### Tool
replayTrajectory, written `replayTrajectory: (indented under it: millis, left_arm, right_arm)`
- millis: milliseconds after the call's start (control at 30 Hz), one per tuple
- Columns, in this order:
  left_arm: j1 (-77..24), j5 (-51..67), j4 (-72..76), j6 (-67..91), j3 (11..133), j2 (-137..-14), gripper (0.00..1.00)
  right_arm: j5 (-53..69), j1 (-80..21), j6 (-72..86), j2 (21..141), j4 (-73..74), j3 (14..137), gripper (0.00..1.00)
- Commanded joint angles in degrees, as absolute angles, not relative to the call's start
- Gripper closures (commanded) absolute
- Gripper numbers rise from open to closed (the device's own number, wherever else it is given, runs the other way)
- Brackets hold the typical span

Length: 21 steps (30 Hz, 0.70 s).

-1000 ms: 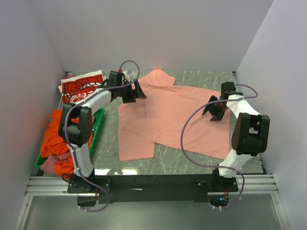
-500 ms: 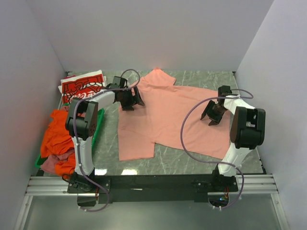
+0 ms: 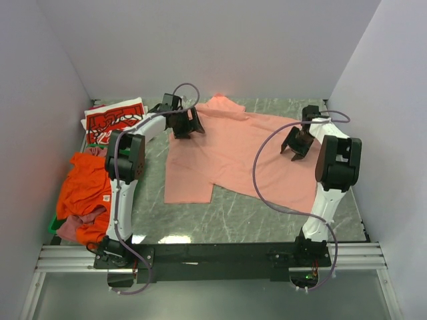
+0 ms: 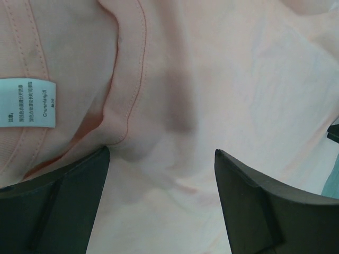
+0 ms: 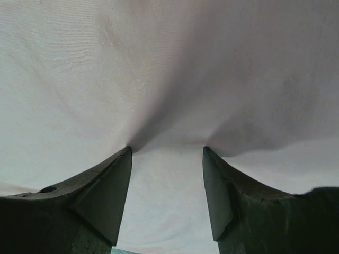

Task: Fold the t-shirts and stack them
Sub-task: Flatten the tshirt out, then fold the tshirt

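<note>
A salmon-pink t-shirt (image 3: 233, 157) lies spread flat on the marble table (image 3: 267, 213). My left gripper (image 3: 185, 125) is at the shirt's back-left part, by the collar. In the left wrist view its jaws (image 4: 161, 151) are wide open over the fabric, with the collar seam (image 4: 132, 79) and white label (image 4: 27, 103) just beyond. My right gripper (image 3: 295, 143) is on the shirt's right side. Its open jaws (image 5: 167, 149) press their tips into the cloth, which dimples around them. A folded red t-shirt with white print (image 3: 113, 120) lies at the back left.
An orange t-shirt (image 3: 83, 190) and a mauve one (image 3: 72, 228) are heaped in a green crate (image 3: 53, 225) at the left. White walls close in the back and both sides. The arm bases stand on the black rail (image 3: 213, 253) at the near edge.
Both arms have stretched toward the back wall, and the pink shirt has slid back with them; its near hem now lies farther from the rail. Both jaws have stayed open.
</note>
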<state>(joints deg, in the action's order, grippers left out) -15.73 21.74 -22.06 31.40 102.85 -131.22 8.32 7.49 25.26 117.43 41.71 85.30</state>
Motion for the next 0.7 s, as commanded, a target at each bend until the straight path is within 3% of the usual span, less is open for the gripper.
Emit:
replayTrajectory:
  millis: [0, 200, 433, 533, 667]
  left_arm:
    - [-15.4, 21.9, -23.9, 29.0, 107.9, -134.9, 0.13]
    - [-15.3, 22.0, -25.8, 29.2, 115.8, -137.4, 0.13]
    - [-15.3, 21.4, -27.0, 27.1, 116.9, -127.5, 0.13]
    - [-15.3, 17.2, -26.0, 25.8, 110.2, -117.7, 0.12]
    - [-15.4, 9.6, -24.7, 24.9, 92.1, -104.6, 0.12]
  right_arm:
    - [6.6, 7.3, 25.3, 120.5, 43.5, 90.4, 0.37]
    - [8.3, 7.3, 25.4, 123.2, 45.4, 96.4, 0.37]
    - [11.1, 6.6, 23.5, 118.9, 45.8, 99.9, 0.37]
    - [11.8, 6.4, 22.8, 116.0, 46.5, 100.6, 0.37]
    - [13.3, 5.9, 24.1, 109.4, 43.9, 96.2, 0.37]
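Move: Both hands are already down at the pink t-shirt's cloth; its middle lies about 19 cm to the right and 5 cm back of the left hand, and some 18 cm to the left and 2 cm ahead of the right hand. From the left hand, the bunched far flap is roughly 10 cm ahead and 12 cm right, and the near flap 20 cm back, straight in line. The folded red shirt is about 27 cm left and 4 cm ahead of the left hand. Both open grippers keep sweeping forward low on the pink t-shirt, each about 3 cm with the fingertips pushing the cloth towards the far edge of the table, and neither closes. Then both lift off: the left goes up fast by some 9 cm while drawing back about 4 cm and left 3 cm towards the red shirt, its fingertips tipping up about 10 degrees, while the right rises about 5 cm, still easing forward a little and tipping up slightly less. ##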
